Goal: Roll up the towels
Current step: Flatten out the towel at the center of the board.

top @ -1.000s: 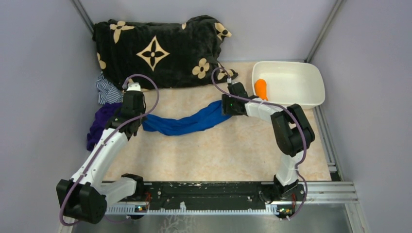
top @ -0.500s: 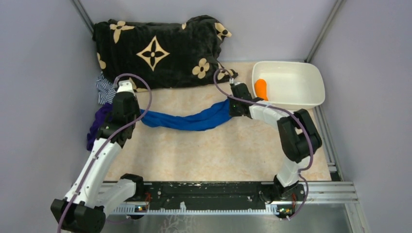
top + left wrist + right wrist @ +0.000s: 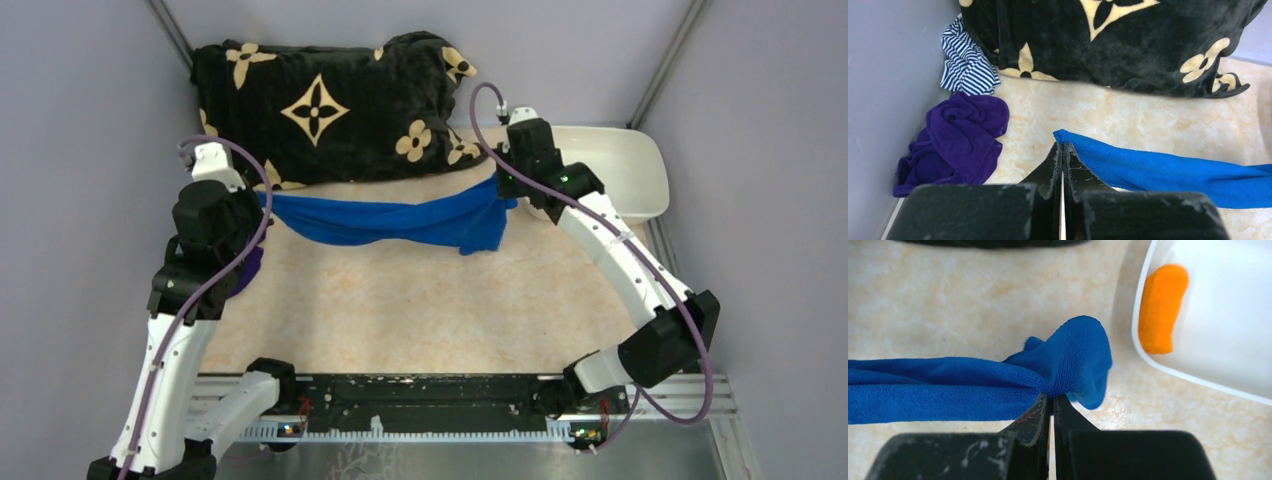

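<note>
The royal blue towel (image 3: 385, 220) hangs stretched in the air between my two grippers, sagging a little in the middle, with a loose flap drooping near its right end. My left gripper (image 3: 1063, 146) is shut on the blue towel (image 3: 1168, 170) at its left corner. At the other end, my right gripper (image 3: 1052, 397) is shut on a bunched fold of the blue towel (image 3: 948, 385). The orange towel (image 3: 1160, 307) lies rolled up in the white tub (image 3: 1233, 315); in the top view my right arm hides it.
A big black plush blanket (image 3: 330, 100) with tan flowers fills the back. A purple cloth (image 3: 955, 140) and a striped cloth (image 3: 968, 65) lie by the left wall. The white tub (image 3: 625, 165) stands at the back right. Grey walls close both sides.
My right gripper closed on the blue towel's right end. Both arms then rose and moved apart toward the back, lifting the towel off the table and pulling it out long.
</note>
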Robot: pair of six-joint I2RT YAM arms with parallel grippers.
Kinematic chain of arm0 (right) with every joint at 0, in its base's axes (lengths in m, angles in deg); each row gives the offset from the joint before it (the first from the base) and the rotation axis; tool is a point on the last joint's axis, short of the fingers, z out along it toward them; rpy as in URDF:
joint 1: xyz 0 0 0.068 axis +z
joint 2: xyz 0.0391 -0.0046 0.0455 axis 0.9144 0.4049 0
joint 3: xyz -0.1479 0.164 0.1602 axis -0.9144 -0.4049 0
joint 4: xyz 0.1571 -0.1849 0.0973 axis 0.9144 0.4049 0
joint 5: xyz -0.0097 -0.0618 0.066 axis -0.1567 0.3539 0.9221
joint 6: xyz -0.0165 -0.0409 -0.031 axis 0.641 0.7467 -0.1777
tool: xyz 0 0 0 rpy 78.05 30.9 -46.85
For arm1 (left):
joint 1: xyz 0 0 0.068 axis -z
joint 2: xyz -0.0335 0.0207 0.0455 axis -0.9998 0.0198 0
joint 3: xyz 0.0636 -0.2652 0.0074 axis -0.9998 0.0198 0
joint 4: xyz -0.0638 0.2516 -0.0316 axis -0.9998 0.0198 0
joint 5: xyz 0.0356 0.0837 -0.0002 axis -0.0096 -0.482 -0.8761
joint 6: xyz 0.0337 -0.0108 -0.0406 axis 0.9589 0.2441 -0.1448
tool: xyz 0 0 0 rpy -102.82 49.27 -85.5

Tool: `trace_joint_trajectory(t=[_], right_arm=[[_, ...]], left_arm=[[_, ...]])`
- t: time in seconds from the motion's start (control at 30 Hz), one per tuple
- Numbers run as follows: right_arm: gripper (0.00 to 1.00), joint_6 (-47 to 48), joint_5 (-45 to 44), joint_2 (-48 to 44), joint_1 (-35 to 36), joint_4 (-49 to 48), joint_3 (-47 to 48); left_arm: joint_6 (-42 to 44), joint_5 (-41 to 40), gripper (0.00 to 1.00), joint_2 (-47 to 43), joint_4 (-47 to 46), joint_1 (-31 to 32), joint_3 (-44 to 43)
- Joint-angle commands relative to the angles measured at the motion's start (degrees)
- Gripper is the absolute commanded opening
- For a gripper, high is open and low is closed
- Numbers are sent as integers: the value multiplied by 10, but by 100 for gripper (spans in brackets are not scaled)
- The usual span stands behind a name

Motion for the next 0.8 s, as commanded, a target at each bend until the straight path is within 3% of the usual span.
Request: trace_joint_trajectory(t=[0.0, 0.2, 0.37, 0.57, 0.77], right_arm=[[1, 41, -28, 11, -4, 54, 68], [24, 59, 33, 203, -2, 37, 163], [45, 58, 34, 196, 14, -8, 122], [48, 28, 14, 138, 13, -29, -22], [48, -34, 4, 67, 1, -29, -147]], left_arm=[[1, -1, 0, -1, 20, -4, -2], [0, 5, 0, 53, -29, -4, 80], [6, -50, 0, 102, -59, -4, 122], [8, -115, 0, 111, -67, -9, 134], [9, -108, 0, 105, -81, -12, 156]])
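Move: The centre of the board, where the blue towel is to be laid, lies about 7 cm ahead of the left hand, 22 cm to its right and some 32 cm below. The purple towel sits about 6 cm ahead and 16 cm to the left of that hand. From the right hand the board centre is some 12 cm left, roughly level fore and aft, 22 cm down; the white bin is about 14 cm ahead and 19 cm right, the orange roll 12 cm ahead and 8 cm right. Flick the right gripper slightly up and then about 7 cm forward and a little left, opening its fingers to about half to let go of the blue towel, then sweep it down and back towards you over the board. Keep the left fingers pinched on their corner and swing that hand down about 14 cm, a little forward, tipping both grippers some 20 degrees nose-down. ##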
